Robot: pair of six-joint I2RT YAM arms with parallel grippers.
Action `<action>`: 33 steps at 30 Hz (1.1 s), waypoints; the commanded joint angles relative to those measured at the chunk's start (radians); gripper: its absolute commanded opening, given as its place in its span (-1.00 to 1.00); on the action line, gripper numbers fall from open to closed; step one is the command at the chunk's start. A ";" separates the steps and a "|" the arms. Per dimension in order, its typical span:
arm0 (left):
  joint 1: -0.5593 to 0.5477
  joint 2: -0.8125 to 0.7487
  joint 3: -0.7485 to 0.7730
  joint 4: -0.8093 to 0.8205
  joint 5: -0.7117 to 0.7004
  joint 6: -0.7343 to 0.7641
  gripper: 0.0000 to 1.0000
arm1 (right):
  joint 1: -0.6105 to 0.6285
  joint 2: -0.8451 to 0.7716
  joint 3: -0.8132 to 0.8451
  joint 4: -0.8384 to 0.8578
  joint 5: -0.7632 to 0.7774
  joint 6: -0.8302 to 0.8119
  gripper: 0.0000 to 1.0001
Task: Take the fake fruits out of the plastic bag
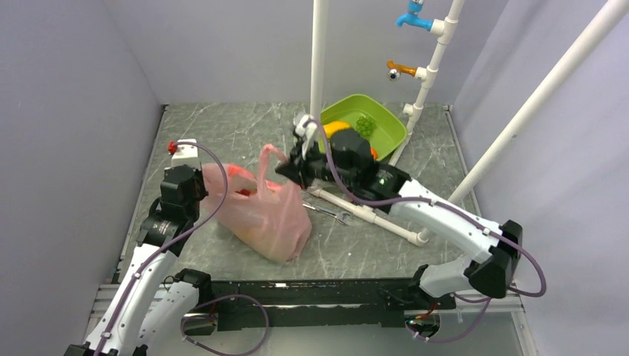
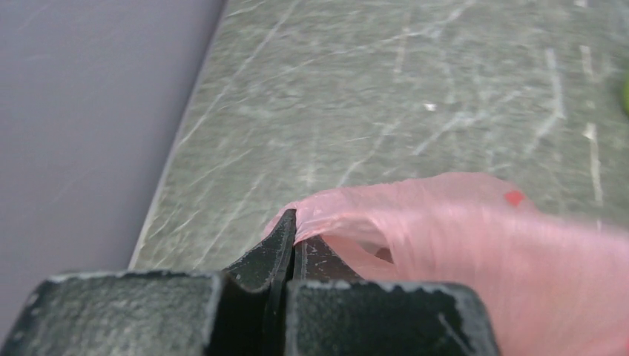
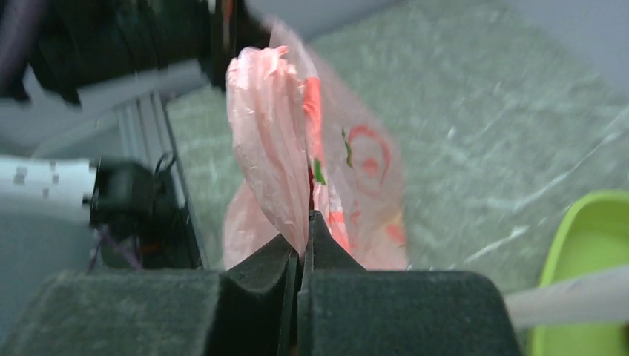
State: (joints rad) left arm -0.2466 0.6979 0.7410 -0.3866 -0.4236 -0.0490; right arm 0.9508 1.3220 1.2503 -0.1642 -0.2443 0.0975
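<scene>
The pink plastic bag (image 1: 263,211) lies bulging on the table between the two arms. My left gripper (image 1: 202,172) is shut on the bag's left edge (image 2: 348,204), the film pinched between its fingertips (image 2: 285,230). My right gripper (image 1: 285,169) is shut on a bag handle (image 3: 267,141), which stands up as a twisted strip. Through the film show blurred red (image 1: 245,192) and yellow (image 1: 261,187) shapes, likely the fake fruits; which fruits they are I cannot tell.
A green tub (image 1: 369,122) at the back right holds a green grape bunch (image 1: 364,124) and an orange fruit (image 1: 335,127). White pipes (image 1: 319,55) rise behind the bag; one lies on the table (image 1: 371,215). A small metal wrench (image 1: 330,213) lies right of the bag.
</scene>
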 commanded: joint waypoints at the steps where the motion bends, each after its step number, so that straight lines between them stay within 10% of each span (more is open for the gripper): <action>1: 0.030 -0.013 0.044 -0.027 -0.255 -0.098 -1.00 | -0.034 0.102 0.231 0.037 -0.023 -0.082 -1.00; 11: 0.056 -0.048 0.042 -0.033 -0.260 -0.122 -1.00 | -0.108 0.277 0.534 -0.051 -0.176 -0.150 -1.00; 25: 0.056 -0.061 0.038 -0.018 -0.132 -0.095 -1.00 | 0.230 0.006 -0.254 0.090 -0.230 0.142 -0.35; 33: 0.057 -0.064 0.035 -0.020 -0.118 -0.088 -1.00 | 0.285 0.113 -0.310 -0.040 0.059 0.161 0.11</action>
State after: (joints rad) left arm -0.1951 0.6388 0.7429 -0.4320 -0.5556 -0.1467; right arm 1.2320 1.3964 0.8837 -0.1425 -0.3447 0.2436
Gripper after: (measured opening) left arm 0.011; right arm 0.524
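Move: The right hand already pinches a bag handle, with the body of the pink plastic bag about 6 cm back, 9 cm to its left and some 22 cm below. From this hand the upright white pipe's foot stands roughly 9 cm ahead and 8 cm right, and the wrench lies about level with it, 11 cm right, both some 30 cm lower. The left hand grips the bag's other side; the bag's body lies about 12 cm back, 17 cm right and 15 cm below. The right hand first lifts the handle up and forward, about 10 cm up, then reverses into a fast sweep back and down, some 25 cm each way, to the near right side of the bag, its wrist tipping down and its fingers opening from shut to about half, with the handle still across them. The left hand keeps its pinch on the bag's other side, drawing about 5 cm left while turning some 15 degrees counter-clockwise, then easing slightly back to the right. ##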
